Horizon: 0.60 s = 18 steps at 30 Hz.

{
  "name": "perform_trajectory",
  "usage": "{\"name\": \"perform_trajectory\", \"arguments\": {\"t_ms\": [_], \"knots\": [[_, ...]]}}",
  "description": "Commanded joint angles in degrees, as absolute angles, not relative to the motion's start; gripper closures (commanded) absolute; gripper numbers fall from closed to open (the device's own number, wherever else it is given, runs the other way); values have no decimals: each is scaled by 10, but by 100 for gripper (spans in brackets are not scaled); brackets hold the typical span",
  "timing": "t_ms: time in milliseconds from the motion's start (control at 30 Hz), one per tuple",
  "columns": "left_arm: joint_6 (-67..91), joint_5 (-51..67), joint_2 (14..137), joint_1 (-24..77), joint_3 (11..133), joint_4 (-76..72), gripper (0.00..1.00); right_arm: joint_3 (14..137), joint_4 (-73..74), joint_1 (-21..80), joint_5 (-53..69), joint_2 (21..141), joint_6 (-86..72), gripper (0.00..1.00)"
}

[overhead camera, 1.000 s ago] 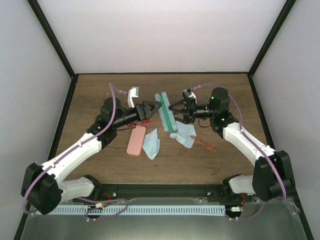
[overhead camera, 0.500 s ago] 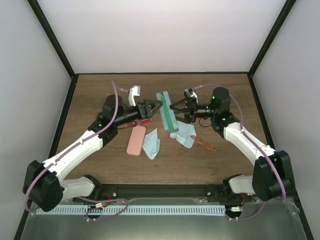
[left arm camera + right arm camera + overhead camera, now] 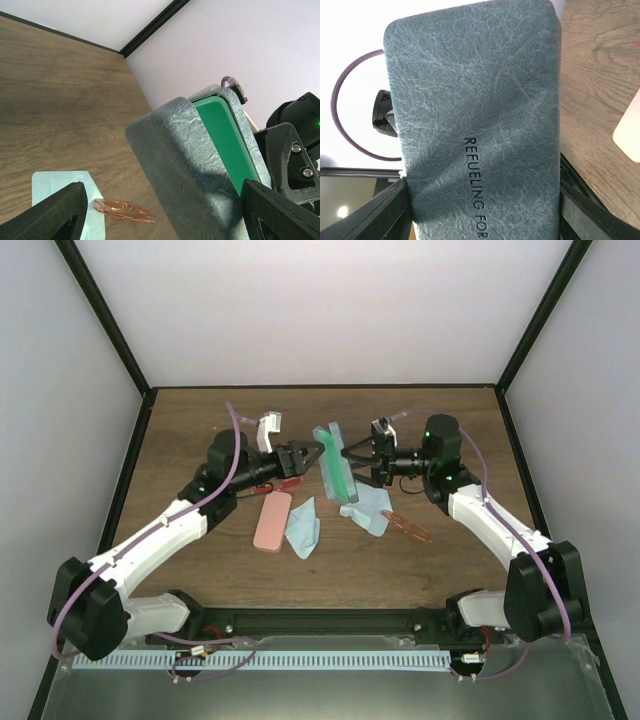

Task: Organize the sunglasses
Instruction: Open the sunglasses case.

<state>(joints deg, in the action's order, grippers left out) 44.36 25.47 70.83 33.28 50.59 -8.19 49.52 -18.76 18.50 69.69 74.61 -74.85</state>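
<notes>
My right gripper [image 3: 348, 462] is shut on a grey-blue case [image 3: 334, 464] and holds it on edge above the table's middle. The right wrist view shows the case's textured outside [image 3: 475, 100] spanning both fingers. Its green lining [image 3: 225, 135] shows in the left wrist view. My left gripper [image 3: 316, 457] stands open at the case's left side, with the case between its fingers and a gap left on one side. One pair of sunglasses [image 3: 408, 528], orange-red, lies on the wood at the right [image 3: 122, 210]. A reddish pair [image 3: 286, 483] lies under my left gripper.
A pink case [image 3: 271, 521] lies flat left of centre. A light blue cloth [image 3: 302, 527] sits beside it. A second cloth [image 3: 367, 510] lies under the held case, and its corner [image 3: 60, 195] shows in the left wrist view. Black frame posts edge the table.
Both grippers and the grey-blue case have stayed almost in place. Neither gripper's state has changed.
</notes>
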Motion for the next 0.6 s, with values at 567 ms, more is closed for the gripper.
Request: {"name": "perform_trajectory", "arguments": {"t_ms": [567], "knots": [[382,232,748,333,473,99,15,555,-222,177,725,718,-671,87]]}}
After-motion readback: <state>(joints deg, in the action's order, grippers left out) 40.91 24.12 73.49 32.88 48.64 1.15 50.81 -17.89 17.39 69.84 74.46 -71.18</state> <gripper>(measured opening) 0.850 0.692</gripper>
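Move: The sunglasses case, already partly open and held on edge by the right hand, has its middle about 7 cm right of the left hand, 3 cm back and roughly 1 cm higher. From the right hand it is some 3 cm left and 1 cm ahead. About 28 cm below the left hand lie the pink case, 4 cm back and 8 cm left, and a blue cloth 5 cm straight back; the other blue cloth is 4 cm ahead, 5 cm right and 29 cm below the right hand. The case's left half is drawn open by the left hand, its upper finger still hooked over the free rim: a slow sink with a slight drift left, then a quick drop, about 7 cm down in all, the wrist tipping down and rolling some 15 degrees with the gripper left wide. The right hand keeps its grip on the other half, nearly in place. ##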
